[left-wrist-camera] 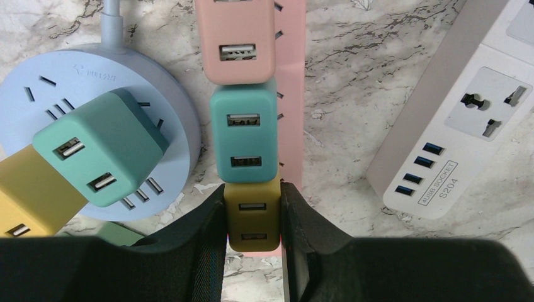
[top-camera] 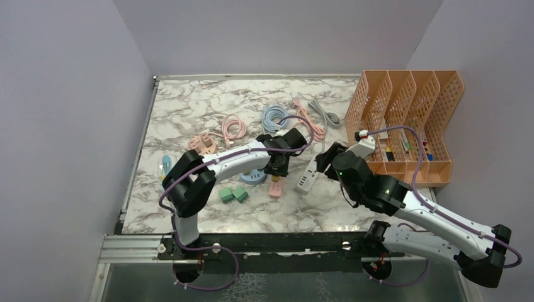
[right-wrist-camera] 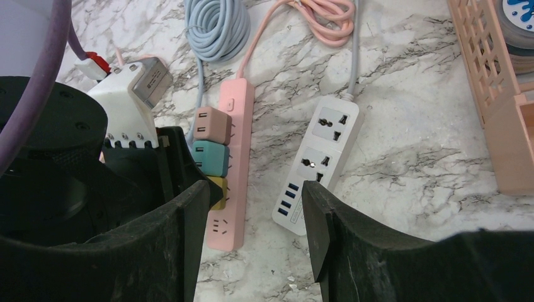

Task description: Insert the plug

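Note:
A yellow plug (left-wrist-camera: 254, 217), a two-port USB cube, stands on the pink power strip (left-wrist-camera: 291, 94), in line below a teal plug (left-wrist-camera: 244, 138) and a pink plug (left-wrist-camera: 234, 44). My left gripper (left-wrist-camera: 253, 195) is shut on the yellow plug, with one finger pressed to each side. Its prongs are hidden, so how deep it sits cannot be told. My right gripper (right-wrist-camera: 255, 195) hangs open and empty above the table, by the white power strip (right-wrist-camera: 321, 157).
A round blue socket hub (left-wrist-camera: 38, 94) left of the pink strip carries a teal cube (left-wrist-camera: 101, 154) and a yellow one. Two green cubes (top-camera: 233, 195) lie near the front. Coiled cables (top-camera: 275, 117) lie behind, and an orange file rack (top-camera: 403, 119) stands at the right.

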### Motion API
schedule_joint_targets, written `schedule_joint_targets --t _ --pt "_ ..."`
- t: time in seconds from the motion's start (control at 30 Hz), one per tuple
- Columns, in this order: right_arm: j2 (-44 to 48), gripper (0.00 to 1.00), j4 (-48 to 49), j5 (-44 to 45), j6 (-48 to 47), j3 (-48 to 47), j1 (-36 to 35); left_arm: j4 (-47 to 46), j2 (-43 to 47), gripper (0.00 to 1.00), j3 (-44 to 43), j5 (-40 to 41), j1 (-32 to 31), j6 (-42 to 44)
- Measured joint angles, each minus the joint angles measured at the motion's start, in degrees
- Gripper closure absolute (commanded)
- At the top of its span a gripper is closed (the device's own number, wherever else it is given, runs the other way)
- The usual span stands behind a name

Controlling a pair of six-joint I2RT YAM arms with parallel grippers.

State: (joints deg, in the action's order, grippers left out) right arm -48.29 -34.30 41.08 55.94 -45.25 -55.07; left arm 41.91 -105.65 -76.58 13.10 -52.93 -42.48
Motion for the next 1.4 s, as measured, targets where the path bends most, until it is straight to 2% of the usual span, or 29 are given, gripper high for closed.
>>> schedule_joint_targets --t 0.1,0.13,0.2,0.27,0.37,0.5,0.67,0.8,1.0,1.17,1.4 --pt "0.00 0.44 -0.02 0.11 -0.02 0.00 0.00 0.61 -0.48 1.00 -0.63 0.00 0.09 0.24" --pt "0.00 0.44 -0.04 0.20 -0.02 0.00 0.00 0.68 -0.52 0.97 -0.72 -0.02 0.09 0.35" --pt "0.02 0.44 -0.02 0.24 -0.17 0.00 0.00 0.94 -0.55 0.78 -1.25 -0.04 0.09 0.42" --pt "0.11 0.44 0.00 0.22 -0.48 0.00 0.00 1.46 -0.35 0.64 -1.92 -0.11 0.09 0.59" --pt "0.28 0.44 0.04 0.22 -0.87 0.00 0.00 2.86 -0.28 0.49 -3.15 -0.31 0.15 1.01" --pt "0.37 0.44 0.04 0.22 -1.22 0.00 0.00 4.74 -0.96 0.38 -4.37 -1.09 0.42 2.16" --pt "0.37 0.44 0.07 0.22 -1.73 0.00 0.00 6.71 2.27 0.38 -5.64 -1.07 0.42 2.80" --pt "0.33 0.44 0.09 0.20 -1.92 0.00 0.00 6.88 8.35 0.41 -3.69 -0.11 0.42 2.25" --pt "-0.59 0.44 0.48 0.07 -2.21 0.00 0.00 7.08 18.58 0.43 6.97 3.76 1.27 -1.55" --pt "-2.16 0.44 0.79 -0.31 -2.25 0.00 0.00 7.26 23.26 0.38 16.96 5.18 4.26 -6.16" --pt "-3.43 0.45 1.31 -1.11 -2.29 0.00 0.00 5.57 25.27 0.29 25.20 2.69 5.29 -13.68"
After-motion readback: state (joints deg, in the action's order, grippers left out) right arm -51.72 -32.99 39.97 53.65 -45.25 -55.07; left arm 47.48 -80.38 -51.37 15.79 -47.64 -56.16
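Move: Between the left fingers is the yellow plug, already in the pink strip; next comes the nearer green plug, about 12 cm left, 5 cm back and 4 cm below, its twin some 5 cm farther left, level with it. The round blue socket's middle lies 9 cm left, 2 cm ahead and 4 cm below the left hand; the strip's teal plug is 4 cm straight ahead. From the right hand, that nearer green plug is roughly 31 cm left, 3 cm back, 18 cm below. Letting go of the yellow plug after easing up about a centimetre, the left hand rises some 7 cm clear of the pink strip, then swings about 12 cm left and 6 cm back towards the green plugs, sinking again to its starting height. Its wrist turns about 20 degrees counter-clockwise and the fingers stay open above the nearer green plug, not yet touching. ##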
